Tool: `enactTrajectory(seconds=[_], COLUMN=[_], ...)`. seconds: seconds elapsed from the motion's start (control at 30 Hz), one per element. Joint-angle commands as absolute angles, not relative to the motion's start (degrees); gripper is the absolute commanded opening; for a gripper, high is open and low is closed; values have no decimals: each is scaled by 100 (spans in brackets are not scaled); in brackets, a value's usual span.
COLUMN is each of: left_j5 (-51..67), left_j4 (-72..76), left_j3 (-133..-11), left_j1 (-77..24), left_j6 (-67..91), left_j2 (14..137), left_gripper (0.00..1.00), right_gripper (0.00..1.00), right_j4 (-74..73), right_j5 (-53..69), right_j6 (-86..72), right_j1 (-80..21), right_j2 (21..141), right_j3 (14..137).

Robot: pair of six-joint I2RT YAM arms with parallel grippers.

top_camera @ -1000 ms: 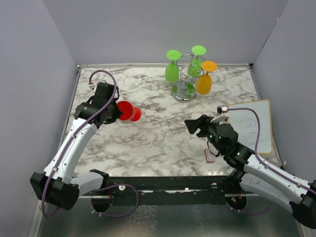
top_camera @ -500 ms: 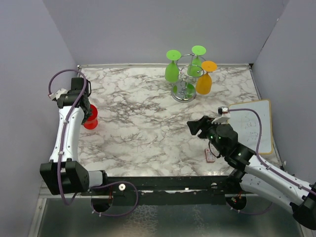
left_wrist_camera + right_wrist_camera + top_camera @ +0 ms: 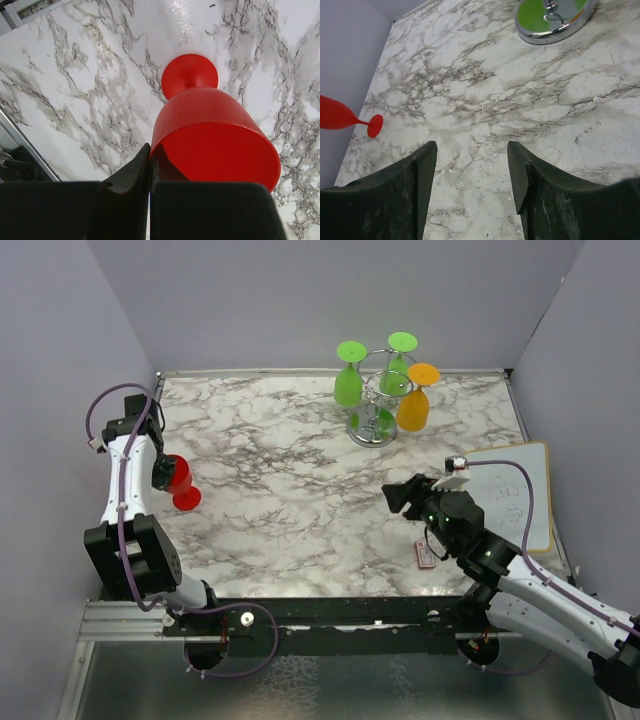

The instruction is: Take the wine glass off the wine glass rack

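Observation:
A red wine glass (image 3: 180, 478) is at the table's far left edge, tilted, with its foot (image 3: 375, 125) down by the marble. My left gripper (image 3: 160, 468) is shut on the rim of its bowl (image 3: 210, 125), one finger inside and one outside. The wine glass rack (image 3: 376, 390), chrome wire on a round base (image 3: 555, 22), stands at the back. Two green glasses (image 3: 348, 380) and an orange one (image 3: 414, 402) hang on it upside down. My right gripper (image 3: 392, 495) hovers at the right-centre, open with nothing between its fingers (image 3: 472, 150), pointing left across the table.
A white board (image 3: 520, 495) lies along the table's right edge. A small pinkish item (image 3: 426, 556) sits by the front edge under my right arm. Grey walls close in the left, back and right sides.
My left arm has swung the red glass from the middle-left of the table out to the far left edge. The right gripper's fingers have narrowed a little.

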State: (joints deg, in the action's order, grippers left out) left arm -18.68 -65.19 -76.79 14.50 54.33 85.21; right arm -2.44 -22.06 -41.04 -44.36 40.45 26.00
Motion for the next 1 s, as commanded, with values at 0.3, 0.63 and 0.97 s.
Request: enactTrajectory(seconds=[0.3, 0.63, 0.97], left_j5=[-1345, -1619, 1412], left_j4=[-6386, -6391, -4702], left_j3=[-7680, -8207, -8504], left_j1=[1814, 1828, 1241], left_j6=[5309, 5153, 2754], left_j2=[8276, 7535, 6959], left_gripper=[41, 82, 83], right_gripper=[58, 57, 57], right_j4=[-261, -365, -453], right_j5=[-2443, -2483, -2562], right_j6=[-4212, -4211, -4039], right_j1=[-4456, -4460, -4456], right_j2=[3976, 3850, 3845], right_j3=[2672, 2675, 2728])
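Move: The left fingers are still shut on the rim of the upright red wine glass, at its near side, with the glass foot already on the table. The glass's middle lies some 3 cm ahead of that hand, about 2 cm to its right and roughly 9 cm below; no neighbours stand near it. From the right hand, the wine glass is about 52 cm to the left, 6 cm ahead and 11 cm lower. Almost in place at first, the left hand opens its fingers wide and lets go of the wine glass's rim. It then climbs quickly straight up, some 13 cm, easing about 3 cm forward near the end, while the wrist swings the fingertips from pointing down towards forward by about 30 degrees and turns a little clockwise, clear of the glass. ##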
